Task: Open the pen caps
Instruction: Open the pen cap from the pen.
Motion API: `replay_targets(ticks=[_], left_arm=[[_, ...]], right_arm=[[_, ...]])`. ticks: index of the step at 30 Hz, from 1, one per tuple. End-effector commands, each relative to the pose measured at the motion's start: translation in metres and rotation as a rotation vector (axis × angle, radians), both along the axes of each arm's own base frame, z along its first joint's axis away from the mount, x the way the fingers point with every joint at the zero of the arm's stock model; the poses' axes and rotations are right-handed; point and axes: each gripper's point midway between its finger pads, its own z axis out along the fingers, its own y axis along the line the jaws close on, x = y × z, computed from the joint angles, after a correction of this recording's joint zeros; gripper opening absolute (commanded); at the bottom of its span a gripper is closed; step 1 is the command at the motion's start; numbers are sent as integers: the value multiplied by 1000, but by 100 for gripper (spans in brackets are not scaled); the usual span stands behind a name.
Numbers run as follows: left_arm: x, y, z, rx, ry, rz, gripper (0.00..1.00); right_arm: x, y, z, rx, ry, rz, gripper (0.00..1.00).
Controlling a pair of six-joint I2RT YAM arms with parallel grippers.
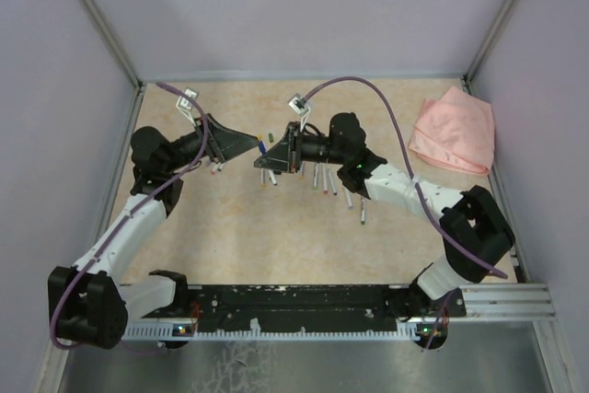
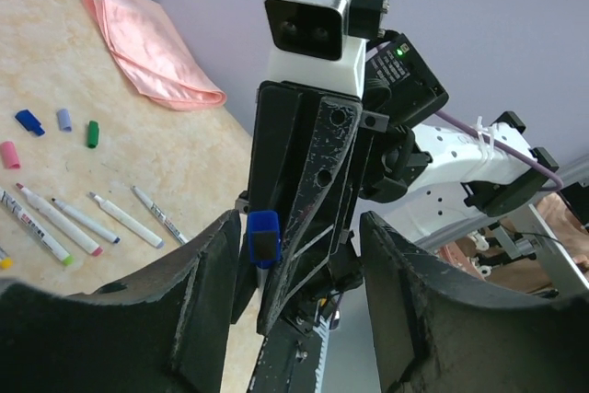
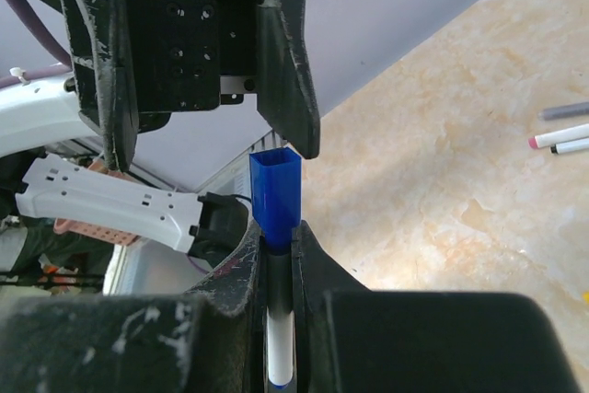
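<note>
My right gripper (image 3: pixel 279 238) is shut on a white pen (image 3: pixel 279 338) whose blue cap (image 3: pixel 276 192) sticks out past its fingertips. In the left wrist view the same blue cap (image 2: pixel 263 236) sits just beside one finger of my left gripper (image 2: pixel 296 227). That gripper's jaws stand wide apart around the right gripper's tip and do not clamp the cap. In the top view the two grippers, left (image 1: pixel 250 144) and right (image 1: pixel 267 161), meet tip to tip above the table's middle. Loose caps lie on the table: blue (image 2: pixel 29 121), purple (image 2: pixel 64 119), green (image 2: pixel 92 133) and pink (image 2: pixel 9 154).
Several uncapped white pens (image 2: pixel 115 219) lie in a row on the beige table (image 1: pixel 276 236), under and in front of the right arm (image 1: pixel 405 186). A folded pink cloth (image 1: pixel 453 131) lies at the back right. Grey walls enclose the table on three sides.
</note>
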Motion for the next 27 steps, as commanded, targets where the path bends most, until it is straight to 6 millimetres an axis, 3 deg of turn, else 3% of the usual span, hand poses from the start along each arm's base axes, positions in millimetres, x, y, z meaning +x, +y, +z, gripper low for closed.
replay_targets(ticks=[1,10,15,27], left_arm=[[-10,-5,0,-7,-26,-54,59],[-1,-6,-26,66,22,-14,52],[2,-8,-29,72,34,-20,39],[7,-7,-24,60,39,0,38]], right_arm=[[2,6,32,64,-68,16,0],[7,11,31,56,-62,18,0],[6,14,28,45,-56,26,0],[4,16,23,14,-66,28,0]])
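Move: The blue pen cap, on the pen the right hand holds, lies about 2 cm to the left hand's right and 2 cm below it, level fore and aft, near its lower finger. From the right hand the cap is some 3 cm ahead and 1 cm left, at the same height. Two pens lie on the table roughly 30 cm below the left hand and 2 cm ahead; the row of uncapped pens lies about 15 cm to its right, 1 cm ahead, equally low. Lower the left gripper about 3 cm so its fingertips come down around the blue cap, narrowing the fingers by about a third but stopping short of a full grip. Keep the right gripper shut on the pen and ease it about 1 cm left and slightly forward, letting it rise a touch and then sink a little over 1 cm. ##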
